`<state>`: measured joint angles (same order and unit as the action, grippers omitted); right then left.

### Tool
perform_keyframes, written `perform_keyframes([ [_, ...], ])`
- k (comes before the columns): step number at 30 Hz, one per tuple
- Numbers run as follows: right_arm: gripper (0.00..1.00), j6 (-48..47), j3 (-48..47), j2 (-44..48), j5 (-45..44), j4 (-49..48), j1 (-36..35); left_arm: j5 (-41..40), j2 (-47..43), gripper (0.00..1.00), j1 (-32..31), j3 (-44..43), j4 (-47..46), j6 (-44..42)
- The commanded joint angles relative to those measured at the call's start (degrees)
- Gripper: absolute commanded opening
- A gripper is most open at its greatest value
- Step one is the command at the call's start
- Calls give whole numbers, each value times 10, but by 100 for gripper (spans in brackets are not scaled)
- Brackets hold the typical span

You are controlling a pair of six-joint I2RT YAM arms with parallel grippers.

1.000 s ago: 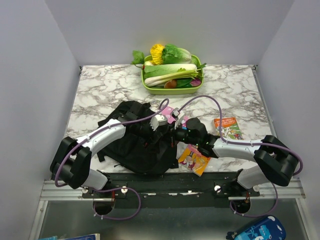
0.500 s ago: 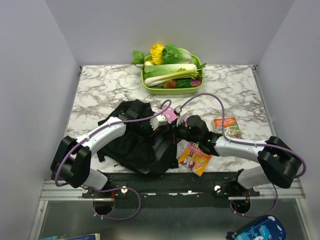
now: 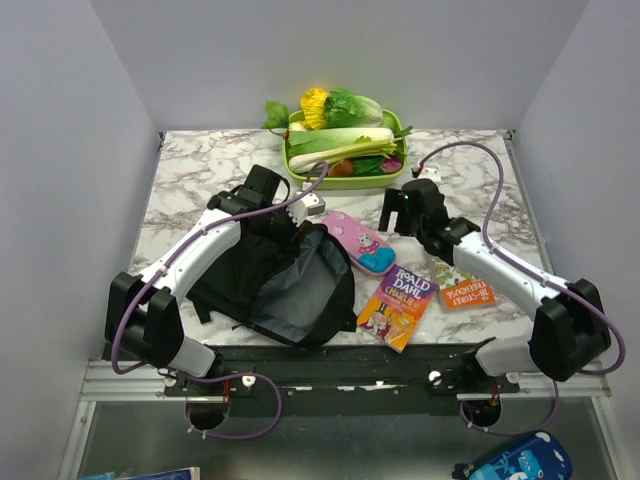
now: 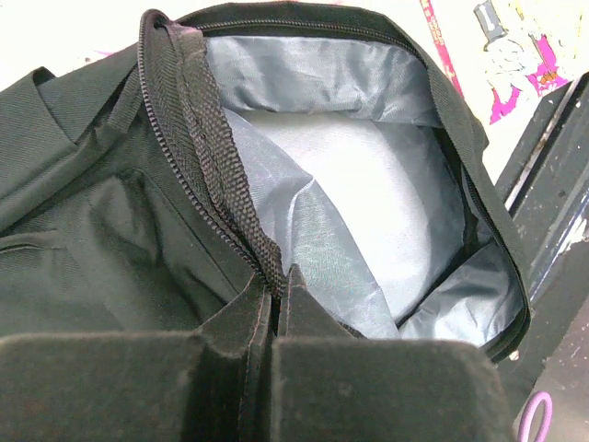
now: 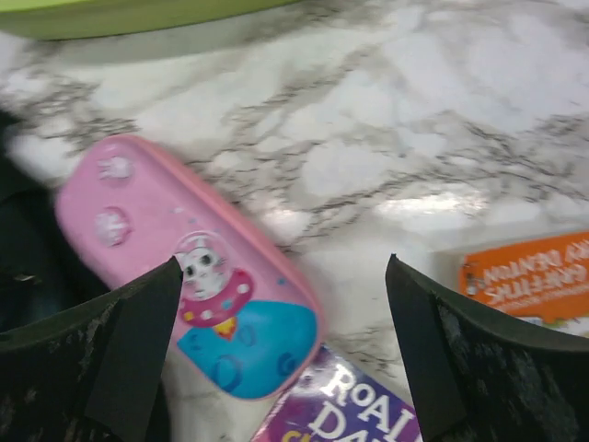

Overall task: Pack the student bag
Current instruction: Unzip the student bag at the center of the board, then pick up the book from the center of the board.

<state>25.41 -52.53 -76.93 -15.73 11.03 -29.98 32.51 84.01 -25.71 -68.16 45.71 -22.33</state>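
The student bag (image 3: 262, 280) lies at the near left, a black backpack with its mouth pulled open on grey lining (image 3: 304, 288). My left gripper (image 3: 303, 222) is shut on the bag's zip edge (image 4: 241, 221) at the back of the opening, and the lining (image 4: 368, 184) fills the left wrist view. My right gripper (image 3: 392, 218) hangs open over the marble, holding nothing, just right of a pink pencil case (image 3: 358, 243). In the right wrist view the pencil case (image 5: 184, 267) lies below my open right gripper (image 5: 283, 261), reaching toward the left finger.
A purple Roald Dahl book (image 3: 398, 303) lies near the front edge, right of the bag, and shows again (image 5: 350, 414). An orange book (image 3: 462, 287) lies to its right. A green tray (image 3: 392, 177) of vegetables stands at the back centre.
My right gripper has opened and drawn back to the right, away from the bag. My left gripper shut on the zip edge and pulled it back, opening the mouth. The pencil case now lies uncovered.
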Motion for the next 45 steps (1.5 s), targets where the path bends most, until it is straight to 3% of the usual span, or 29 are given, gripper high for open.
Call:
perform_keyframes([
  [1, 100, 32, -62, -79, -174, 229, 5, -38, -24, 0, 4, -29, 7, -15],
  [7, 100, 85, -100, -147, -237, 353, 7, -53, -17, 0, 10, -79, 46, -19],
  [12, 100, 109, -85, -157, -255, 377, 12, -35, -23, 0, 15, -87, 47, -28],
  [16, 100, 102, -71, -165, -246, 358, 38, -25, -25, 0, 16, -87, 42, -25],
  [23, 100, 36, -74, -177, -123, 281, 93, -24, -42, 0, 18, -76, 38, -30],
  [27, 100, 11, -99, -215, -111, 287, 112, -25, -53, 0, 19, -80, 38, -32],
  [31, 94, -11, -93, -234, -86, 270, 124, -24, -62, 0, 19, -78, 27, -32],
  [33, 89, -14, -90, -229, -62, 265, 143, -19, -65, 0, 19, -77, 24, -30],
  [36, 71, -26, -89, -229, -31, 259, 171, -13, -68, 0, 19, -80, 25, -29],
  [37, 59, -26, -87, -228, -23, 255, 174, -14, -71, 0, 19, -80, 25, -30],
  [45, 14, -42, -82, -227, 56, 238, 189, -20, -91, 0, 19, -59, 22, -36],
])
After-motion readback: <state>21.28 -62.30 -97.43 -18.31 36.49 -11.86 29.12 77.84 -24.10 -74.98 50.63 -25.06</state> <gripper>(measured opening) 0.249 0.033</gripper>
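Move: The book with the orange cover lies about 20 cm to the right of the right hand's fingertips, some 9 cm back and 12 cm down. The pink pencil case is about 8 cm to this hand's left, nearly level with it, and the Roald Dahl book 19 cm back and 2 cm right. The left hand already pinches the bag's zip edge; the open mouth's middle is roughly 9 cm back, 5 cm right and 10 cm below, the pencil case 17 cm right and 6 cm ahead. The right hand, fingers wide open, swings about 14 cm to the right and some 11 cm down, away from the pencil case to the orange book, drawing back on the way and then easing forward again while it tips to point more steeply down, turns clockwise, and at last closes most of the way on the book's left edge near its far corner. Meanwhile the left hand keeps its shut grip on the bag's zip edge and lifts it about 6 cm, edging slightly left and forward, its fingers tilting a little. ##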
